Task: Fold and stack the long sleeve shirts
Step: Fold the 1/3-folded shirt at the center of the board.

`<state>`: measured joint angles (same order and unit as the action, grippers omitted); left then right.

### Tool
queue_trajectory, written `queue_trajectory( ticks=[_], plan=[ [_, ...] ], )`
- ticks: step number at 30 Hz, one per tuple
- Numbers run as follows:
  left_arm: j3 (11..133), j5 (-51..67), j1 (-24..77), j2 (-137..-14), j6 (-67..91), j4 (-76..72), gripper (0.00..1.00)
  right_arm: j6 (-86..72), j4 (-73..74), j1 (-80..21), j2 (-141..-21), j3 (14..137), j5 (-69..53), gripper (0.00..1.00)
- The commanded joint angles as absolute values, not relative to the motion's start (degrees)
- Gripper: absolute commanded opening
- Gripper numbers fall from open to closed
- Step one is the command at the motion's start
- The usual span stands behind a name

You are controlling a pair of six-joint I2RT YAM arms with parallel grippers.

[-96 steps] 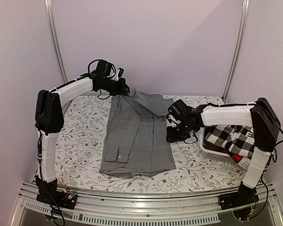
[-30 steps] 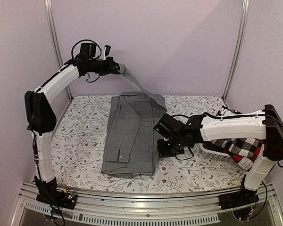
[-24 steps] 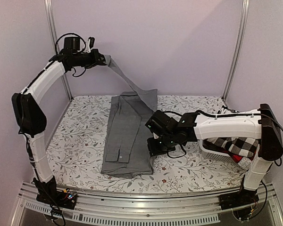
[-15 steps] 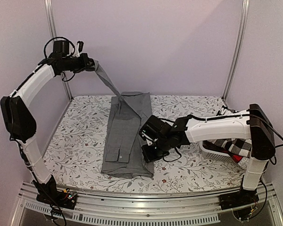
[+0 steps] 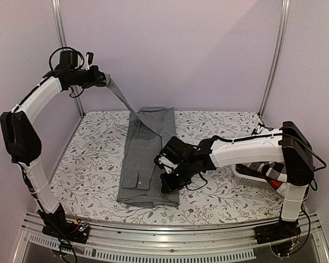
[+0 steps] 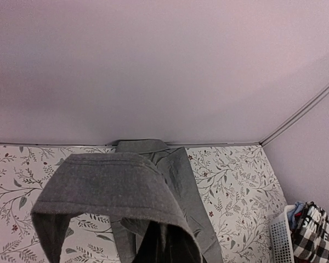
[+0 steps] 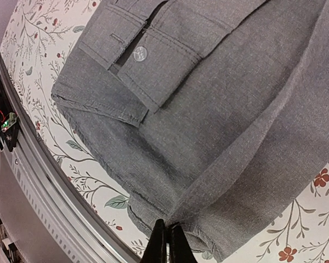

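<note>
A grey long sleeve shirt lies lengthwise on the flowered table, its right side folded over the body. My left gripper is high at the back left, shut on a sleeve cuff. The sleeve stretches taut down to the shirt's collar end. In the left wrist view the cuff drapes over the fingers, which still show beneath it. My right gripper sits low at the shirt's near right corner, shut on the folded edge. The other sleeve's buttoned cuff lies flat on the body.
A white basket at the right holds a black-and-white checked shirt and a red one, partly behind my right arm. The metal rail runs along the near table edge. Walls close the back and sides.
The left gripper has carried the sleeve up and to the left. The right gripper has dragged the shirt's right side leftward over the body, so the shirt is narrower.
</note>
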<state>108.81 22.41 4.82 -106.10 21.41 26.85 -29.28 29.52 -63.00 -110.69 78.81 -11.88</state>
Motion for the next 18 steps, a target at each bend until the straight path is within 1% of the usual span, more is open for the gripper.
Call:
queue_trajectory(
  ticks=[1, 7, 11, 14, 18],
  plan=[
    [110.49, 23.85, 4.22, -107.13, 21.14, 25.41, 0.00, -28.13, 29.44, -63.37, -112.42, 79.19, -14.46, 0.04],
    [108.45, 24.38, 4.22, -106.59, 21.14, 24.35, 0.00, -28.06, 29.07, -63.37, -112.18, 79.56, -14.08, 0.19],
    [107.42, 25.92, 4.22, -106.20, 20.72, 23.60, 0.00, -27.91, 29.29, -63.16, -110.93, 80.47, -12.93, 0.33],
    [106.57, 26.71, 4.22, -105.72, 20.26, 23.09, 0.00, -28.09, 29.35, -61.95, -109.33, 80.42, -11.06, 0.35],
    [103.93, 28.53, 4.25, -104.40, 19.29, 20.96, 0.00, -28.94, 28.86, -57.60, -105.96, 79.65, -7.73, 0.36]
  ],
)
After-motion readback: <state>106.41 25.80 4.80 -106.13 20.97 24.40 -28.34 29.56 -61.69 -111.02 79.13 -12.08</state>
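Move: The shirt's folded-over edge is pinched in the right fingers, with its resting place on the hem end about 2 cm below them. From that hand the bottom hem's middle lies some 5 cm back and 6 cm left, the buttoned cuff about 5 cm ahead and 10 cm left. The left hand holds the cloth's other end high; the shirt's upper body lies about 14 cm right, 2 cm back and 28 cm below it, the collar 12 cm ahead and 19 cm right. The hem end of the folded edge is let go by the right hand, which settles less than 1 cm lower while its fingers open to about a third, then begins to move forward by about 1.5 cm. The raised far end stays pinched in the left hand, which holds it up, drifting about 1 cm to the right and, after a tiny rise, starting to sink at the end. ##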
